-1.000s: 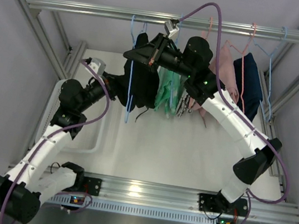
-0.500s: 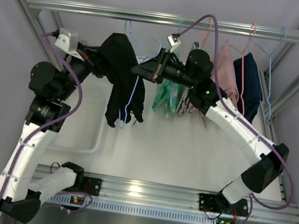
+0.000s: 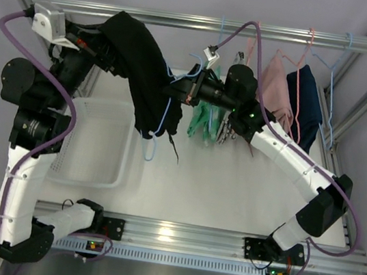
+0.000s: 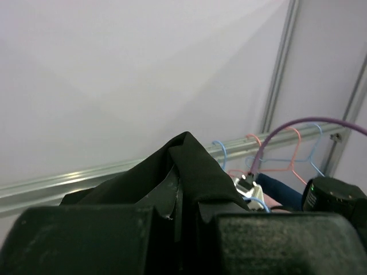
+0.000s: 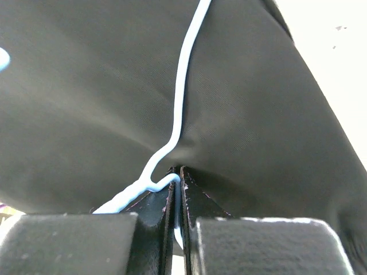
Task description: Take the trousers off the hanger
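Note:
The black trousers (image 3: 144, 69) hang in the air at the upper left, off the rail. My left gripper (image 3: 103, 49) is shut on their top fold and holds them high; the cloth shows in the lower part of the left wrist view (image 4: 189, 172). A light blue hanger (image 3: 167, 111) still runs through the trousers, its lower loop dangling below them. My right gripper (image 3: 175, 89) is shut on the hanger's wire (image 5: 179, 114), with the black cloth right behind it (image 5: 241, 97).
A white basket (image 3: 103, 146) sits on the table below the left arm. On the rail (image 3: 289, 34) hang green (image 3: 206, 117), pink (image 3: 277, 89) and navy (image 3: 306, 100) garments on pink and blue hangers. Frame posts stand at both sides.
My left arm has swung up and left, lifting the trousers away from the rail. My right gripper has stayed on the blue hanger, which now hangs further out of the cloth.

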### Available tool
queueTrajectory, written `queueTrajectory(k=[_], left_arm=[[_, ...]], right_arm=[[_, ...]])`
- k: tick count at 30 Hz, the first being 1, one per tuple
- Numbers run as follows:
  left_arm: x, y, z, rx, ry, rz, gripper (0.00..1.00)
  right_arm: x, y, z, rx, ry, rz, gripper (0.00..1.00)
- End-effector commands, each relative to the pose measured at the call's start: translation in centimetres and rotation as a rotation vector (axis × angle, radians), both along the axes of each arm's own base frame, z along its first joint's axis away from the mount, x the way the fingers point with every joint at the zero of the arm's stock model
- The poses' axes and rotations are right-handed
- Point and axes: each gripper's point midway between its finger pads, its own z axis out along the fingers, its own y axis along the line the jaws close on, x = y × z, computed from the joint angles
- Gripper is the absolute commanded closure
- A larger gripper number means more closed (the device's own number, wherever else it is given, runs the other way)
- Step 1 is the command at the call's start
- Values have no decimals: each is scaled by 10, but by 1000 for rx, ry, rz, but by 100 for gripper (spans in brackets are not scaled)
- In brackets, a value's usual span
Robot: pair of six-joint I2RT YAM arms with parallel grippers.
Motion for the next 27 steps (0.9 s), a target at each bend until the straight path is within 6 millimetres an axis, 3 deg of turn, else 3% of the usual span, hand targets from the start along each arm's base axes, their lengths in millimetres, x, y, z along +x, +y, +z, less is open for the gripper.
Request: queueTrajectory(k=[1, 9, 17, 21, 22, 24, 25, 27], left_arm=[[-48, 41, 83, -115, -270, 147, 100], [-83, 111, 125, -153, -420, 528, 100], [-123, 151, 143, -130, -492, 746, 100], [-131, 166, 130, -65, -460, 851, 100], [-119, 165, 118, -29, -424, 870, 100], [-122, 174, 101, 36, -393, 939, 100], [-109, 178, 83, 72, -336, 974, 100], [-115, 187, 65, 121, -301, 1034, 100]], right_arm=[[8, -3, -4, -6, -53, -21, 100], [7, -5, -15, -41, -58, -23, 100], [9, -4, -20, -55, -57, -25, 100], [9, -5, -18, -59, -69, -26, 100], [8, -6, -16, -57, -76, -26, 100], [8, -7, -12, -57, -88, -28, 100], [8, -7, -11, -57, -90, -28, 100], [6, -8, -9, -57, -97, -27, 100]])
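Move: The left hand already holds the black trousers by one end and carries them towards the white basket, whose middle lies about 15 cm to its left, 3 cm ahead and nearly 60 cm below. The trousers still lie across the blue hanger, which is some 9 cm to its right and 20 cm lower. From the right hand, which pinches the hanger near its neck, the trousers' middle is about 4 cm left, level in reach and 8 cm up; the green garment hangs 11 cm right, 5 cm ahead and a little lower. The left arm keeps its grip on the trousers and sweeps them off the hanger, about 17 cm to the left and, mostly in the later half, 11 cm back, climbing some 10 cm before dipping slightly at the end, while the wrist swings about 50 degrees counter-clockwise and the fingers tip farther up. The right hand keeps the hanger pinched near its neck with shut fingers and holds it back against the pull, only sinking 2–3 cm. ##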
